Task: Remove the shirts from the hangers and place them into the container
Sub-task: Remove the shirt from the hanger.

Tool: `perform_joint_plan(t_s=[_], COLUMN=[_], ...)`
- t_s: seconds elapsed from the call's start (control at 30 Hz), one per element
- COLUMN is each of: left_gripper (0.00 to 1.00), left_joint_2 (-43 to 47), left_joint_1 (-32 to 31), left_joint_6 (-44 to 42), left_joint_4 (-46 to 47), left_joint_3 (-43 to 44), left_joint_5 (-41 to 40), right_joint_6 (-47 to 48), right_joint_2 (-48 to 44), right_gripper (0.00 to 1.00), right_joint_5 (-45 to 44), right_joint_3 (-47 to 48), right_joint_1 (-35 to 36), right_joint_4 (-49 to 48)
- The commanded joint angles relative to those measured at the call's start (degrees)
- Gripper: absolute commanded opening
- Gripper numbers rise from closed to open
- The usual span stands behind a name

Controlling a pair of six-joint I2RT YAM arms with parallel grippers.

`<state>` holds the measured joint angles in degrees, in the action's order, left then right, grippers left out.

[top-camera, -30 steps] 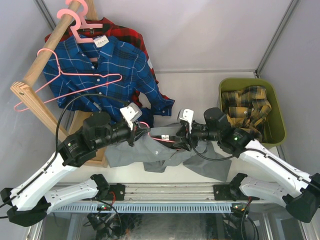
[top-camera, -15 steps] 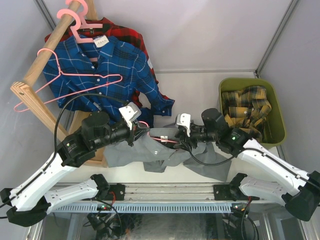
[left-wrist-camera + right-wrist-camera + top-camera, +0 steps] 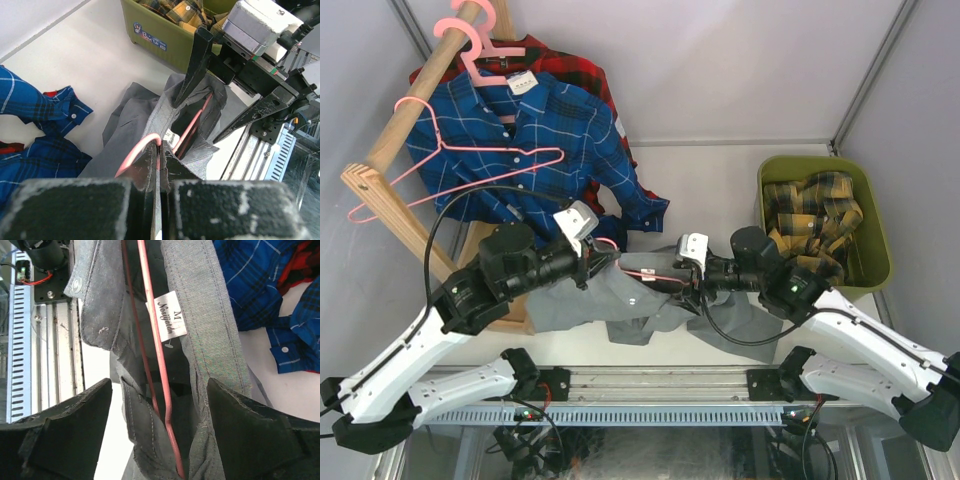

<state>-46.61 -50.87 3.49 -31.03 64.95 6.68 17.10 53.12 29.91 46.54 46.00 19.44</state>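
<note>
The grey shirt [image 3: 645, 305] is held up off the table between my arms, with a pink hanger [image 3: 156, 345] still inside its collar. My left gripper [image 3: 159, 150] is shut on the hanger's curved hook [image 3: 135, 150] above the shirt's neck. My right gripper [image 3: 159, 385] is open, one finger on either side of the grey collar [image 3: 202, 320] and hanger wire, gripping nothing. Seen from above, the left gripper [image 3: 600, 258] and right gripper [image 3: 684, 278] face each other across the collar. The olive-green container [image 3: 873, 205] at the right holds the yellow-black plaid shirt [image 3: 815, 215].
The blue plaid shirt [image 3: 545, 150] and, behind it, the red-black plaid shirt [image 3: 570, 65] hang on pink hangers from the wooden rail [image 3: 415, 100] at the left. An empty pink hanger [image 3: 450, 172] also hangs there. The blue shirt's sleeve [image 3: 35, 105] trails onto the table next to the grey shirt.
My right gripper's jaws have opened wider around the grey collar, and that arm has shifted slightly toward the near edge. The left gripper stays shut on the hanger hook.
</note>
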Motion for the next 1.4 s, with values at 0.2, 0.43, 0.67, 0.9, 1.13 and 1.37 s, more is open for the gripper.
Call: perform_joint_plan(t_s=[0.2,0.43,0.67,0.9,1.13,1.37], left_gripper=[0.0,0.0,0.53,0.66,0.72,0.72], left_joint_2=[-3.16,-8.83,-10.54,-9.37,-7.08,-12.47], left_joint_1=[-0.11,-0.1,-0.1,-0.11,-0.11,-0.11], left_joint_6=[-1.18,-3.82,-0.61,3.13,8.39,8.97], left_joint_4=[5.52,6.52,8.69,13.6,24.93,29.67], left_joint_3=[8.02,15.64,14.84,7.29,-3.13,-0.98], left_joint_5=[0.49,1.95,1.35,-1.82,-11.71,-11.77], right_joint_6=[1.08,2.0,-2.63,-7.41,-10.44,-10.7], right_joint_2=[-4.25,-7.91,-10.99,-11.29,-11.2,-11.16], right_gripper=[0.04,0.0,0.0,0.0,0.0,0.0], right_joint_5=[-6.72,-5.2,-7.36,-9.6,-10.74,-10.42], right_joint_3=[0.35,1.56,1.54,1.54,1.08,0.91], right_joint_1=[0.53,-4.28,-5.51,-5.74,-5.59,-4.7], right_joint_4=[-6.34,-3.74,-3.8,-4.44,-5.39,-4.92])
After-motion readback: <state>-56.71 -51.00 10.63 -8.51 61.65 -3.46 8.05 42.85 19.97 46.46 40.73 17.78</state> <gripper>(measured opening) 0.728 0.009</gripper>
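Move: The left hand, shut on the pink hanger by the hook, has the grey shirt's collar about 9 cm to its right, 2 cm back and 8 cm below, and the blue shirt's cuff some 12 cm ahead, 9 cm right and 30 cm down. The right hand's open fingers straddle the hanger's bare arm inside the collar, roughly 1 cm ahead and level sideways; the collar is about 8 cm to its left, 1 cm ahead and 4 cm up, the green container roughly 36 cm right, 16 cm ahead and 14 cm down. The right hand closes on the hanger arm inside the collar and, pinching it, lifts about 5 cm while drawing to the right and a little forward, the wrist turning some 15 degrees clockwise. The left hand rises with it, also going right and forward, opens near the top to let go of the hook, then pushes forward and sinks about 5 cm with its fingers wide, ending over the grey shirt's cloth just below the freed hook. ##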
